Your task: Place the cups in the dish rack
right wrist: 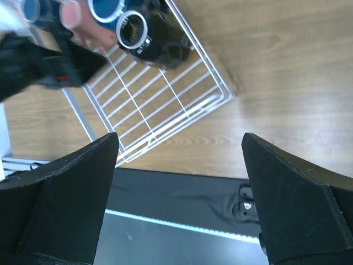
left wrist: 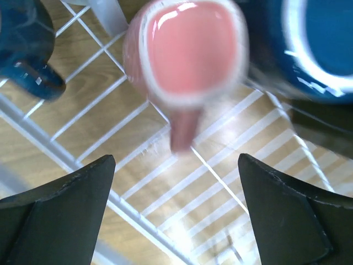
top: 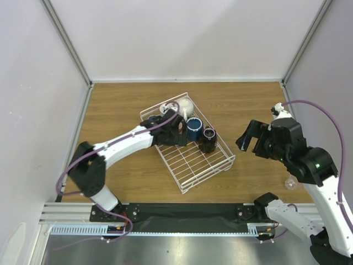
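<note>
The white wire dish rack lies slantwise mid-table. At its far end stand a cream-white cup, a blue cup and a black cup. My left gripper hovers over that end, open and holding nothing. In the left wrist view a salmon-pink cup sits on the rack wires just beyond my open left gripper, handle toward me, between a dark navy cup and the blue cup. My right gripper hangs open and empty right of the rack, above bare wood.
The near half of the rack holds no cups. A small clear object stands on the table by the right arm. A black mat and a metal rail run along the near edge. Walls close in three sides.
</note>
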`<state>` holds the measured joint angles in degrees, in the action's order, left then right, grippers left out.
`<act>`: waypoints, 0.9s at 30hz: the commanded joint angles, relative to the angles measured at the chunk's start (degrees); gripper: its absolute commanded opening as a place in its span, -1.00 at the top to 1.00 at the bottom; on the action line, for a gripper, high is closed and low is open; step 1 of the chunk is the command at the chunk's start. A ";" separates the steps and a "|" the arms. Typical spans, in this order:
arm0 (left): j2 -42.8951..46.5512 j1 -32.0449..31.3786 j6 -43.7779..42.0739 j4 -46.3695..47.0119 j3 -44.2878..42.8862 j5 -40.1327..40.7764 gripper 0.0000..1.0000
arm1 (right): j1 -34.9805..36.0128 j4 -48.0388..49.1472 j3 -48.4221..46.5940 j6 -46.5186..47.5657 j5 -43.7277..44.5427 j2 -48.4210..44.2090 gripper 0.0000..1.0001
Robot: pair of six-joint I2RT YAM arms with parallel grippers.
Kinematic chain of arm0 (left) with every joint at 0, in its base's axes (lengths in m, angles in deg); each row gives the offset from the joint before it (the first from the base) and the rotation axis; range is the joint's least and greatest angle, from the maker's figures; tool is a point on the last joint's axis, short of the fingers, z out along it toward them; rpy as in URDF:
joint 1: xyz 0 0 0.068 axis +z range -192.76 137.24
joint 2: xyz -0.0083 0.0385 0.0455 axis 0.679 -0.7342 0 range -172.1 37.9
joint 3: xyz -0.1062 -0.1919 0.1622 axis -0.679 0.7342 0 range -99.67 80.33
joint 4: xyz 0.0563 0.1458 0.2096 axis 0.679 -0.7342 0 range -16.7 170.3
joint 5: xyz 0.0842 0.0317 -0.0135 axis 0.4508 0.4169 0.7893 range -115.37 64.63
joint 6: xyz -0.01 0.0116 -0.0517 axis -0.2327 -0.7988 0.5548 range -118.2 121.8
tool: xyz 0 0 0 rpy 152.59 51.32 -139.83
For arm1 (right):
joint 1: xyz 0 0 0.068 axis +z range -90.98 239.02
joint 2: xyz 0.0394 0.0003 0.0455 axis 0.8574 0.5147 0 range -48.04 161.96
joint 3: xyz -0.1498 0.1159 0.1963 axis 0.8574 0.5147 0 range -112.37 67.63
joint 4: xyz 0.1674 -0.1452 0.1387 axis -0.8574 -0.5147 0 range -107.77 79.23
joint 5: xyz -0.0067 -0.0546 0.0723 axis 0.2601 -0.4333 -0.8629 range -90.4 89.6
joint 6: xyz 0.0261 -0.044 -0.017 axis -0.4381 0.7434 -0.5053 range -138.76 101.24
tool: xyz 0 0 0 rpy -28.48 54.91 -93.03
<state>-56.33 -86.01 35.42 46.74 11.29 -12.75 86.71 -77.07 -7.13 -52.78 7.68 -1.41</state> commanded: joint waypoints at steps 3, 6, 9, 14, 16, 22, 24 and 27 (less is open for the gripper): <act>13.18 0.27 3.72 0.96 2.84 -5.32 -0.99 | 0.09 -4.36 1.11 -4.03 -0.61 3.02 -0.99; 19.51 0.27 5.66 1.48 4.26 -9.10 -0.99 | -1.04 -5.85 2.25 -7.71 1.41 4.34 -1.00; 25.67 0.09 7.50 2.97 6.01 -12.17 -0.99 | -4.99 -8.66 2.43 -12.90 6.06 4.96 -1.00; 31.30 0.09 10.58 3.60 7.16 -16.31 -0.99 | -26.07 -5.68 4.89 -11.07 1.33 5.48 -1.00; 32.18 0.00 11.46 2.89 6.81 -18.15 -0.99 | -35.35 -7.77 5.94 -13.34 3.33 7.23 -0.99; 34.46 -0.26 12.87 1.66 8.13 -20.62 -0.99 | -43.05 -13.84 4.01 -25.38 22.57 12.69 -0.93; 34.91 -0.35 12.61 0.52 7.87 -21.06 -0.99 | -44.38 -16.30 3.05 -29.67 28.89 14.10 -0.82; 35.79 -0.35 11.99 -1.32 7.69 -21.06 -0.99 | -47.80 -19.55 2.78 -34.96 31.73 16.20 -0.51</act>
<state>-22.83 -86.14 46.85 46.83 19.27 -32.11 41.35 -86.99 -1.78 -78.66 28.64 13.93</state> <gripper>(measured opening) 0.996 0.782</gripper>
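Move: The clear glass that the right hand is after stands about 23 cm to its right, some 5 cm back towards the base and 26 cm below. The rack's near right corner is about 5 cm ahead, 4 cm left and 26 cm below. The pink cup, already released in the rack, sits some 5 cm ahead of the left hand, 1 cm left and 4 cm lower. Beside it the blue cup is 5 cm ahead and 5 cm right, and the black cup 1 cm ahead and 11 cm right. Sinking first, the right hand then sweeps about 20 cm right towards the clear glass, ending some 9 cm lower. Its wrist turns roughly 75 degrees clockwise, the tips dip steeper, and the fingers close slightly late on. Upward and then back, the empty, wide-open left hand draws away from the pink cup, rising some 15 cm as its fingertips swing to point rightward. ##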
